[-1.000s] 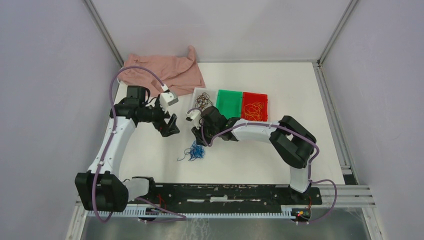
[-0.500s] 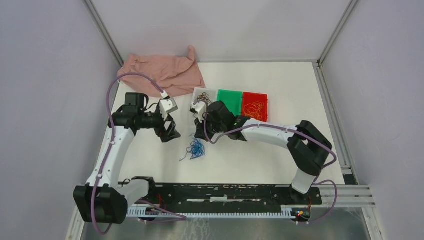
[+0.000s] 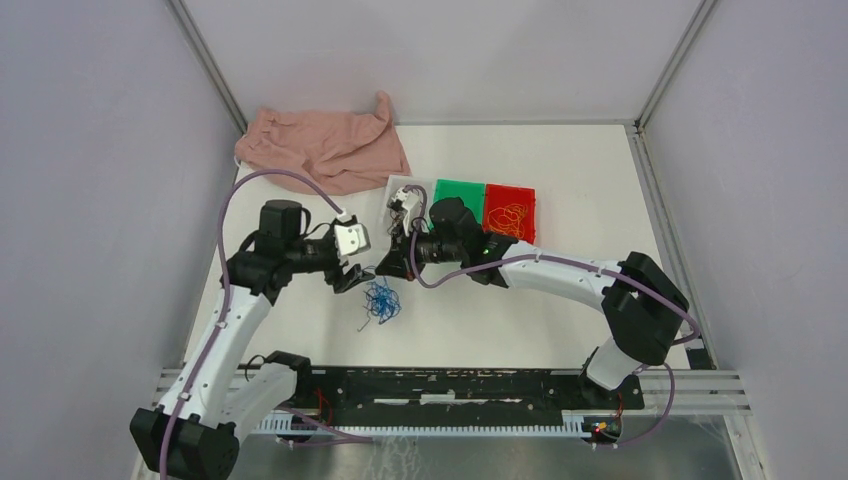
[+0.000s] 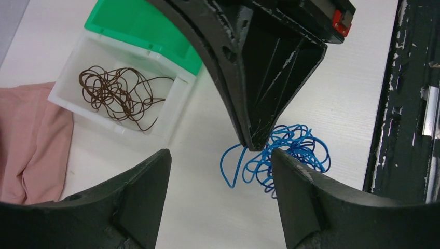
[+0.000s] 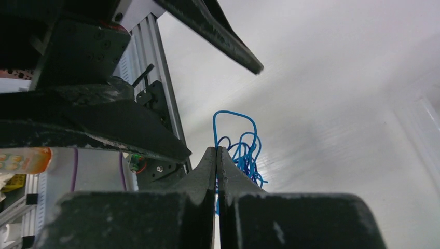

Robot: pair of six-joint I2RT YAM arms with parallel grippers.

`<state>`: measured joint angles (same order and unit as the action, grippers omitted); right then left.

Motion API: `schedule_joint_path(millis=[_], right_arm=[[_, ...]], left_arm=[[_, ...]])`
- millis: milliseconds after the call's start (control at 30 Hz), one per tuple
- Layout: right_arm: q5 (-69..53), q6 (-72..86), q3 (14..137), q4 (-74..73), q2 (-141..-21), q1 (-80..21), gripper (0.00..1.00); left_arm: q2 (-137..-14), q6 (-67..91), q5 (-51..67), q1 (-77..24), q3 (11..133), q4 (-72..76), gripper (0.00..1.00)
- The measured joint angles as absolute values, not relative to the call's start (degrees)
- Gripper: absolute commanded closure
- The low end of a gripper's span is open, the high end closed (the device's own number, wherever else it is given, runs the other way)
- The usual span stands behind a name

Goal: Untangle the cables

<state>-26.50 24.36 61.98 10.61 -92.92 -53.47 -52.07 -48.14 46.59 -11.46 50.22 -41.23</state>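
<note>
A tangled blue cable bunch [image 3: 380,300] hangs from my right gripper above the white table. My right gripper [image 3: 386,268] is shut on a blue strand [image 5: 214,129] at the bunch's top edge, and the loops [image 5: 243,153] spread just beyond its tips. My left gripper [image 3: 350,277] stands open just left of the bunch. In the left wrist view the blue cable [image 4: 293,153] and the right gripper's tip [image 4: 254,144] sit between and ahead of the left fingers [image 4: 140,197]. A dark brown cable [image 4: 117,96] lies in the white bin [image 4: 174,109]. A yellow-orange cable [image 3: 512,218] lies in the red bin [image 3: 510,193].
A green bin [image 3: 458,203] stands between the white and red bins. A pink cloth [image 3: 325,148] is crumpled at the back left. The black rail [image 3: 450,385] with the arm bases runs along the near edge. Purple arm cables [image 3: 270,178] loop above the left arm.
My right gripper has shut on a blue strand and now points left. The left gripper moved right and down, close to the bunch, and narrowed a little. The bunch rose off the table.
</note>
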Motion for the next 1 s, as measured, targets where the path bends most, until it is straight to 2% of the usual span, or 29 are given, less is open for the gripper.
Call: schedule_joint_path(millis=[167,367,533,833,1000], right_arm=[[-28.08,27.29,61.93,12.75,-92.92,-53.47,1.0],[-29.45,29.98,60.8,14.66,-92.9,-53.47,1.0],[-30.3,31.83,59.46,16.29,-92.79,-53.45,1.0],[-32.42,35.66,58.98,19.7,-92.79,-53.45,1.0],[-32.71,36.71,58.98,20.16,-92.64,-53.45,1.0]], left_arm=[[-51.29,-50.78,44.99,-14.46,48.8,-40.97,0.27],[-49.19,-55.11,43.03,-14.98,47.27,-42.13,0.47],[-44.86,-57.6,42.06,-15.03,45.84,-41.3,0.5],[-43.48,-59.59,42.11,-16.27,44.45,-40.8,0.48],[-43.35,-60.12,42.0,-16.53,43.66,-40.64,0.57]])
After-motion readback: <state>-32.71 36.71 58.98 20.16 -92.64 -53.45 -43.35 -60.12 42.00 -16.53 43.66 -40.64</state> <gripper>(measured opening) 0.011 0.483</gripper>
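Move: The loop of blue cable sticking out of my right fingertips is about 3 cm to the right of my left hand, 1 cm ahead and about 1 cm lower; from my right hand it is roughly 2 cm to the left, level. The rest of the blue bundle is some 10 cm below my left hand, 5 cm right and 3 cm back. The white bin with the brown cable stands about 21 cm ahead, 10 cm right and 14 cm down from it. I bring my left fingers in around the blue loop, narrowing them from wide to about half open without shutting, while that hand draws back about 2 cm, dips about 1 cm overall and rolls some 15 degrees. My right hand keeps its pinch on the cable and eases back and up, about 2 cm each way, tilting slightly. ##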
